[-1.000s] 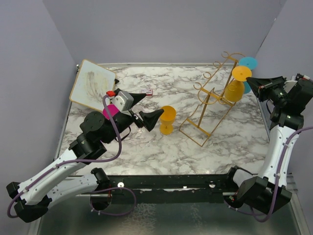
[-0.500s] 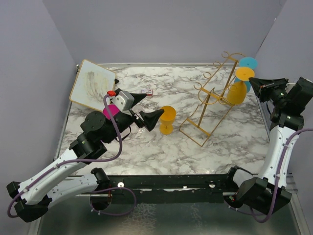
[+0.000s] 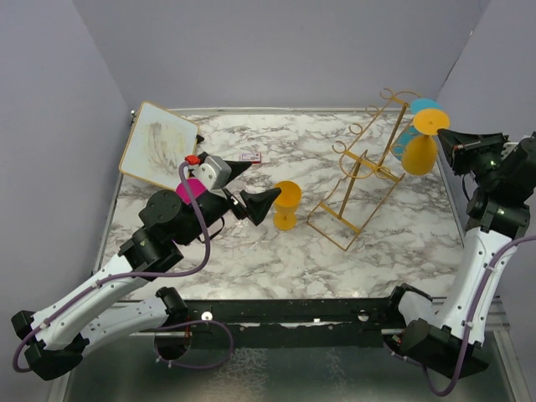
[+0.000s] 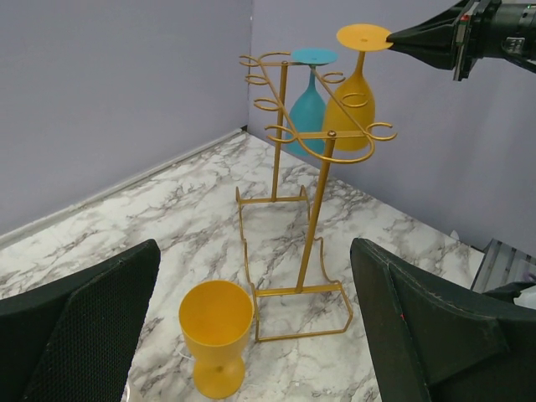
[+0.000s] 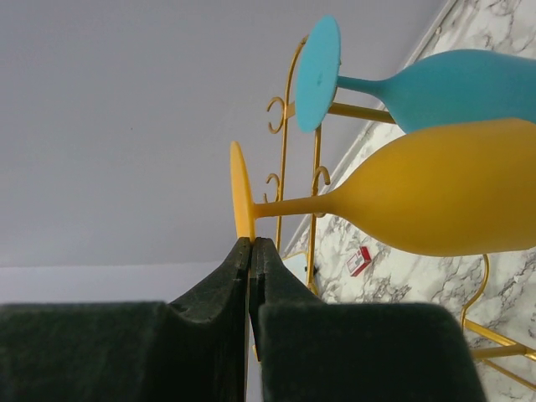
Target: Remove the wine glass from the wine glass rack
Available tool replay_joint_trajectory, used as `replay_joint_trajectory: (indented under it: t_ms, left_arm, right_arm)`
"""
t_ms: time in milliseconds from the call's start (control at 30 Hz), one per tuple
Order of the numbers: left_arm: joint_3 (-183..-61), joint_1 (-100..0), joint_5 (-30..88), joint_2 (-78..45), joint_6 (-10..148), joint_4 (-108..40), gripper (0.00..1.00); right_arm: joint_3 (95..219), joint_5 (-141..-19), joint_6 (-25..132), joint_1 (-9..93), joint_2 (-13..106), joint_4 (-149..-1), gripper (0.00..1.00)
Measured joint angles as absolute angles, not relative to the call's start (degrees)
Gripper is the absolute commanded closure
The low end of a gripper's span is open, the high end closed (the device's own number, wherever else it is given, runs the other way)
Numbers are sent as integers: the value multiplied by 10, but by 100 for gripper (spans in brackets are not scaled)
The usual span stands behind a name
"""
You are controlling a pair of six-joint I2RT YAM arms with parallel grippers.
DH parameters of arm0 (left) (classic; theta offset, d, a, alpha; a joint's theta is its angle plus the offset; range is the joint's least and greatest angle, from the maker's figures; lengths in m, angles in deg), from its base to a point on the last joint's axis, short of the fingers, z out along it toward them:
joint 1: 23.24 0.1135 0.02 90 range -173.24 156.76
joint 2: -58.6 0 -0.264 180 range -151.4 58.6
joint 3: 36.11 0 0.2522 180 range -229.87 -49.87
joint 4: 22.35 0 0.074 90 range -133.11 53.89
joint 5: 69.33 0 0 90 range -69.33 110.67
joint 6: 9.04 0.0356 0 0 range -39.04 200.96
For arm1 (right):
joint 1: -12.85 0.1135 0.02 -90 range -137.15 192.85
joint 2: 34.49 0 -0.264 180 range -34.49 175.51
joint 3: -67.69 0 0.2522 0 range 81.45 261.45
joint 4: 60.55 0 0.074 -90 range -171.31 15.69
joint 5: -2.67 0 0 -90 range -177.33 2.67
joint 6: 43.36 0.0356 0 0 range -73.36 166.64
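The gold wire wine glass rack [image 3: 358, 180] stands at the right of the marble table. A yellow wine glass [image 3: 419, 153] hangs upside down just right of the rack's upper hooks. My right gripper [image 3: 443, 134] is shut on the rim of its round foot [image 5: 241, 197]. A teal wine glass [image 3: 424, 106] hangs behind it, bowl down [image 4: 307, 105]. My left gripper [image 3: 266, 177] stands open and empty beside a second yellow glass [image 3: 286, 205], which stands upright on the table [image 4: 216, 333]. From the left wrist view the held glass [image 4: 352, 100] still overlaps the rack [image 4: 322, 155].
A framed white board [image 3: 158, 144] leans at the back left. A pink object [image 3: 190, 189] lies behind the left arm, and a small red and white box [image 3: 251, 157] sits near the back. Grey walls close in on both sides, the right one near the right arm.
My right gripper has drawn the yellow wine glass to the right, away from the rack's frame. The left arm and the upright glass have stayed put.
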State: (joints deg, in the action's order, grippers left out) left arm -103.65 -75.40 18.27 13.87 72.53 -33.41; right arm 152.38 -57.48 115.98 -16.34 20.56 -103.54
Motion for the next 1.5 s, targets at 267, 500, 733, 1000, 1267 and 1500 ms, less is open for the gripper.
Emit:
replay_joint_trajectory:
  t_ms: [267,500,733,1000,1267,1500]
  left_arm:
    - [-1037,-754,183,139,725,-339,1]
    - [-1037,-754,183,145,725,-343,1]
    - [-1045,-754,181,135,722,-357,1]
    - [-1102,-754,181,102,689,-384,1]
    - [-1207,-754,190,24,642,-430,1]
    - [-1284,-753,188,7,610,-458,1]
  right_arm:
    - [1562,-586,1125,-163,201,-1079,99]
    - [1682,-620,1023,-163,212,-1104,98]
    - [1741,-555,873,-131,221,-964,99]
    - [1690,-373,740,34,282,-788,98]
    - [1681,-278,569,205,303,-798,98]
    - [1657,-288,456,256,260,-836,98]
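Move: The yellow wine glass to be taken hangs bowl-down from the right fingers, which already pinch its foot: its middle is about 9 cm below them and 3 cm ahead. The open left gripper it goes to is some 39 cm left and 11 cm back; the rack stands about 14 cm left, the blue glass 8 cm ahead and 4 cm left. From the left hand, the hanging glass is 14 cm ahead and 38 cm right, a standing yellow glass 9 cm ahead and 6 cm right, far below. Keep the right fingers shut on the yellow glass's foot. Lift it about 16 cm, easing back, then carry it some 24 cm left over the rack towards the left gripper, sinking a little and drawing back; meanwhile swing the fingers from forward to left and roll the hand so the bowl swings from hanging to pointing forward. Late on, raise the open left gripper about 8 cm to meet it. ##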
